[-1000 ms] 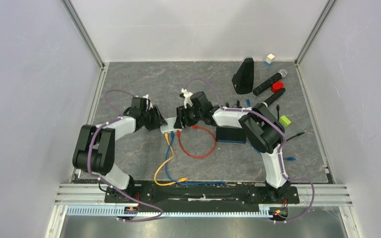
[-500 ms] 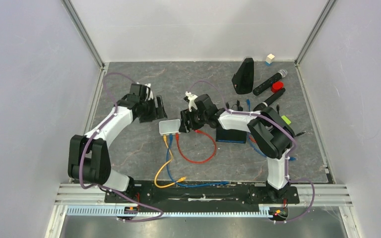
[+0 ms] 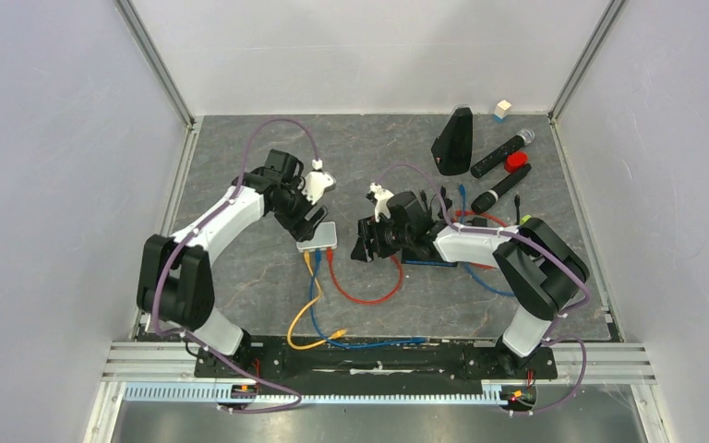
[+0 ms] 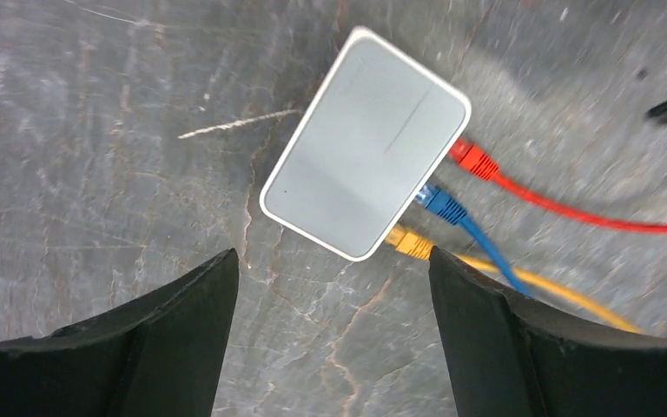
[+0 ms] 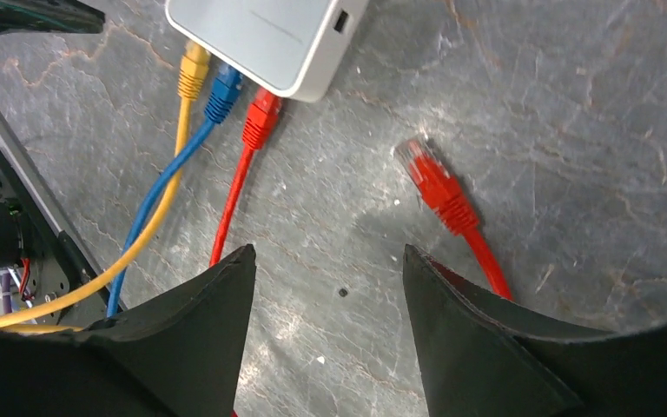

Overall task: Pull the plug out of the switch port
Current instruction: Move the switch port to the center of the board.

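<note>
The white switch (image 3: pixel 318 236) lies flat on the grey table, seen from above in the left wrist view (image 4: pixel 365 143). A yellow plug (image 5: pixel 193 69), a blue plug (image 5: pixel 223 94) and a red plug (image 5: pixel 260 120) sit in its ports side by side. A second red plug (image 5: pixel 430 178) lies loose on the table to the switch's right. My left gripper (image 3: pixel 312 220) (image 4: pixel 332 256) hovers open just behind the switch, nothing between its fingers. Right of the switch, my right gripper (image 3: pixel 362 242) (image 5: pixel 328 252) is open and empty over bare table, beside the loose red plug.
The red cable (image 3: pixel 369 288) loops in front of the switch; yellow and blue cables (image 3: pixel 309 318) run to the near edge. At the back right stand a black wedge (image 3: pixel 452 140), two black microphones (image 3: pixel 501 152), a red cap (image 3: pixel 516 161) and a white cube (image 3: pixel 502 109).
Both grippers left the switch: the left opened wide, lifted off and swung round behind it; the right drew back to the right. The switch turned slightly.
</note>
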You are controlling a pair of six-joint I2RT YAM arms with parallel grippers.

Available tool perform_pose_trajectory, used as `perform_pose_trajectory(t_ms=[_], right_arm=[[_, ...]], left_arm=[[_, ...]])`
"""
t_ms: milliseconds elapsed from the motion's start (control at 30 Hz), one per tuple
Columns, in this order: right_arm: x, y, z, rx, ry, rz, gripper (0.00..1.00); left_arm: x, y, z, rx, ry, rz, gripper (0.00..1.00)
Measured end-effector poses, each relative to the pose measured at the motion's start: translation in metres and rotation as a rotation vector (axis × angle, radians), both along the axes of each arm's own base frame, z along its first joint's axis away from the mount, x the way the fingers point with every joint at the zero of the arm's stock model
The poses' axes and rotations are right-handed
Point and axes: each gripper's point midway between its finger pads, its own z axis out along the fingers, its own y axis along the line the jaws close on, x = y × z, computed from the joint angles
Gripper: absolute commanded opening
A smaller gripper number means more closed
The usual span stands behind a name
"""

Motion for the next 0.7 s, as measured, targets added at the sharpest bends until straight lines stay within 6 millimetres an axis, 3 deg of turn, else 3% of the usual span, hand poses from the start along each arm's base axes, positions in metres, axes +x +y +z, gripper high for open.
perform_pose_trajectory(t_ms=[133, 300, 700], right_arm=[[-0.009, -0.004, -0.009, 0.008, 0.039, -0.008, 0.65], [-0.011, 0.002, -0.003, 0.053, 0.050, -0.005, 0.66], [-0.015, 0.011, -0.009, 0.095, 0.099, 0.006, 0.66]], left_arm=[[-0.003, 0.007, -0.032, 0.086, 0.054, -0.142, 0.86], [-0.002, 0.008, -0.061, 0.127, 0.111, -0.254, 0.85], [0.011, -0.001, -0.061, 0.112, 0.081, -0.345, 0.88]])
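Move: The switch port's middle lies about 3 cm right of the left hand, 2 cm back and 8 cm below it. On its near edge sit the yellow plug, roughly 6 cm back and 1 cm right of the left hand, and the blue plug, 6 cm back and 3 cm right. A loose red plug is level with that hand, some 14 cm right. From the right hand the switch port is 10 cm left, 4 cm ahead, 3 cm lower. The open left hand sinks about 6 cm towards the switch port's left end, turning some 20 degrees clockwise. ##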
